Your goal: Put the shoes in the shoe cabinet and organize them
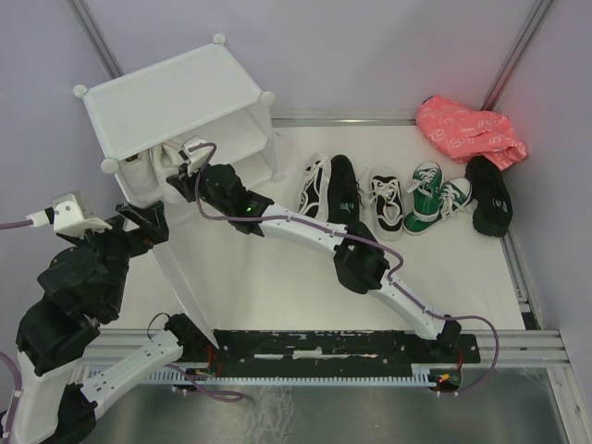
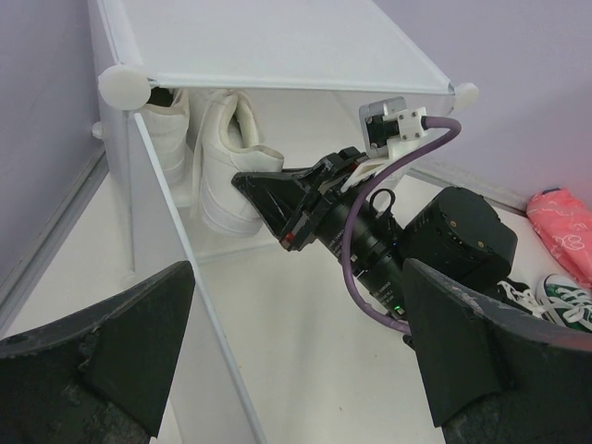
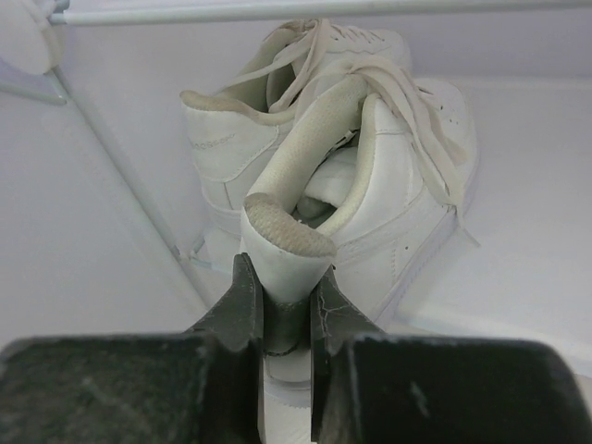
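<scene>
The white shoe cabinet [image 1: 176, 92] stands at the back left with its door panel [image 1: 183, 287] swung out. Two white sneakers lie on its upper shelf. My right gripper [image 3: 282, 277] is shut on the heel tab of the nearer white sneaker [image 3: 398, 213]; the other white sneaker [image 3: 217, 139] lies just behind it. The left wrist view shows the same white sneaker [image 2: 227, 157] with the right gripper [image 2: 264, 194] at its heel. My left gripper [image 2: 301, 351] is open over the floor beside the door panel [image 2: 176, 277], holding nothing. More shoes lie in a row on the floor: a black-and-white sneaker [image 1: 317, 185], a black-and-white laced sneaker [image 1: 384, 199], green sneakers [image 1: 425, 199] and black shoes [image 1: 344, 190].
A pink bag [image 1: 472, 129] lies at the back right corner, next to another black shoe [image 1: 488, 194]. The right arm [image 1: 361, 259] stretches diagonally across the floor toward the cabinet. Metal rails [image 1: 527, 277] border the white floor on the right.
</scene>
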Tool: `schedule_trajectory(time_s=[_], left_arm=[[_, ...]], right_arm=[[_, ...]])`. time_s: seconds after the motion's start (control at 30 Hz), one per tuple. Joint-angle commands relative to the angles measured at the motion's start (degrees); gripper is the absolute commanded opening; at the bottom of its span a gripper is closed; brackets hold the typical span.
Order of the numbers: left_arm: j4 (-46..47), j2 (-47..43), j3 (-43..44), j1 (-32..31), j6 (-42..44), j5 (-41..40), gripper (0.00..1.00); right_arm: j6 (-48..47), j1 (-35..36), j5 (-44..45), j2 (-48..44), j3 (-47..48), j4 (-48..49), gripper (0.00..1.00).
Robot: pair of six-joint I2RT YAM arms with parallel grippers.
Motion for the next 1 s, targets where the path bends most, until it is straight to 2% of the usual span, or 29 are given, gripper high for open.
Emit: schedule_trajectory(time_s=[0.0, 0.4, 0.8, 0.97], left_arm=[[1.04, -0.18, 1.81, 0.06, 1.62, -0.68, 0.99], [1.65, 0.53, 1.77, 0.04, 2.50, -0.69, 0.99], [1.71, 0.83, 1.85, 0.05, 3.74, -1.22, 0.99], [1.82, 1.19, 2.27, 0.06, 4.34, -1.35, 0.99]], right_arm=[[-1.91, -1.38, 3.53, -1.81, -1.69, 5.21, 0.00], [-14.83, -1.05, 5.67, -1.36, 2.64, 8.63, 0.00], [-14.63, -1.29, 6.22, 1.50, 6.60, 13.62, 0.00], [-13.81, -1.96, 5.69, 8.09, 17.21, 11.39, 0.00]])
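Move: The right hand has the heel of a white shoe between its fingers; the shoe's middle lies about 10 cm ahead and 3 cm to the left, near finger height, with its toe already in the cabinet's upper level. The other white shoe on that level stands some 12 cm left and 6 cm ahead, and the roof's front edge runs about 4 cm ahead, 3 cm left and 8 cm above. From the left hand, the held shoe is roughly 30 cm ahead, 7 cm left and 13 cm below. The right hand first tilts its fingertips upward with the white shoe's heel between them and hardly travels while the gap widens partway and the squeeze eases, both pads staying at the sides of the heel. Then it lifts the heel towards the underside of the cabinet roof, about 3 cm up and half as far forward in all, the fingers ending some 15 degrees nose-up and still around the heel. ##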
